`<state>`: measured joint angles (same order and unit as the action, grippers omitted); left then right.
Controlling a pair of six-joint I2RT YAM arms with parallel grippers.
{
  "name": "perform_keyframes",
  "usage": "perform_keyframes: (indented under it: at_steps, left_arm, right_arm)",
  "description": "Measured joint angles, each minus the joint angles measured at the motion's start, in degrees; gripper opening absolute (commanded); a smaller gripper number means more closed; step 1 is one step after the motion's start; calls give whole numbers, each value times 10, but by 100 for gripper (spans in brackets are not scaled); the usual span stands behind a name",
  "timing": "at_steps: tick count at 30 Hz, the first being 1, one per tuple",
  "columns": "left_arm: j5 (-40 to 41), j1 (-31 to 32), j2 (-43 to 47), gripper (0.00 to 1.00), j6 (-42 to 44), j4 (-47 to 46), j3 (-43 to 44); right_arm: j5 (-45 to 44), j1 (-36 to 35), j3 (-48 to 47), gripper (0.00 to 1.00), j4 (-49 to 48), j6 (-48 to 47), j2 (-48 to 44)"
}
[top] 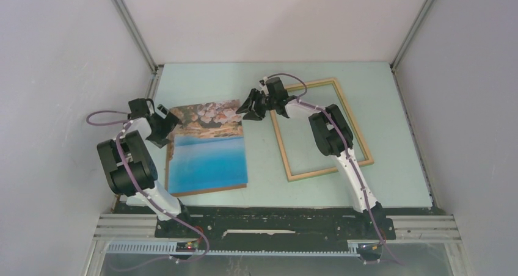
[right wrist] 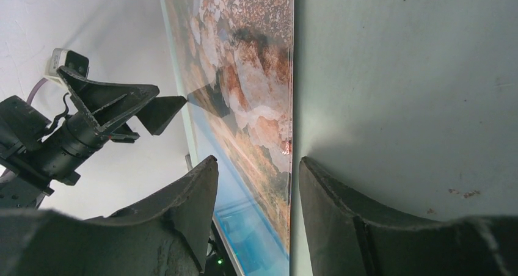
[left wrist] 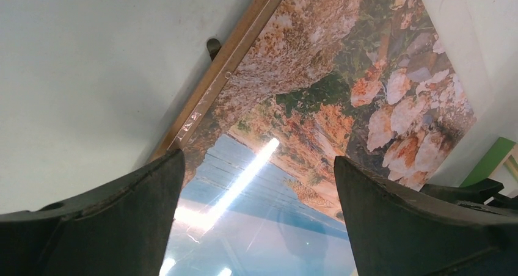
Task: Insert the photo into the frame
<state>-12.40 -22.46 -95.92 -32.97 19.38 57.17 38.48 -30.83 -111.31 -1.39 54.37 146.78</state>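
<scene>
The photo (top: 206, 151) lies picture side up on the table's left half, with the rocky end far and the blue water near. My left gripper (top: 162, 122) is open at the photo's far left edge. In the left wrist view its fingers (left wrist: 137, 209) stand wide apart over the photo (left wrist: 317, 99). My right gripper (top: 251, 109) is open at the photo's far right corner. In the right wrist view (right wrist: 255, 181) the photo's edge (right wrist: 287, 148) runs between the two fingers, and I cannot tell whether they touch it. The frame (top: 317, 172) lies flat on the right, wood face up and empty.
Grey walls enclose the pale green table (top: 214, 83) on the left, right and back. The right arm (top: 330, 132) reaches across the frame. My left gripper also shows in the right wrist view (right wrist: 122, 102). A green strip (left wrist: 492, 160) shows at the right edge of the left wrist view.
</scene>
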Motion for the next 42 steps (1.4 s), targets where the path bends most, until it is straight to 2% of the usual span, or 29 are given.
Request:
perform_keyframes:
  at_steps: [7, 15, 29, 42]
  left_arm:
    - [-18, 0, -11, 100, -2, -13, 0]
    - [-42, 0, -19, 100, -7, -28, 0]
    - [-50, 0, -23, 100, -11, -37, 0]
    - [-61, 7, -27, 100, -11, -43, 1]
  right_arm:
    - [2, 1, -5, 60, 4, 0, 0]
    - [-18, 3, -129, 60, 41, 6, 55]
    - [-75, 15, -240, 59, 72, 50, 125]
    - [-97, 16, -321, 61, 15, 121, 192]
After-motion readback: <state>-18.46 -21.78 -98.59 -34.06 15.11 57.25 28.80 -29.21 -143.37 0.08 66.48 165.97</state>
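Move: About 8 cm ahead of the right hand and level with it sideways is the photo's far right corner, barely below fingertip height. The photo's middle is some 14 cm back and 13 cm left; the empty frame's middle, 28 cm right and 5 cm back. From the left hand, hovering at the photo's left border, the photo's middle is roughly 13 cm right and 5 cm back, and that corner 17 cm ahead, 25 cm right. Hopping up about 1.5 cm and down again, the right hand travels some 10 cm forward along the photo's right edge to its far right corner, drifting slightly left at the end and turning about 15 degrees clockwise, fingers staying part-open astride the clear sheet's edge. The left hand, wide open, eases about 2 cm forward and right over the photo's left border. ##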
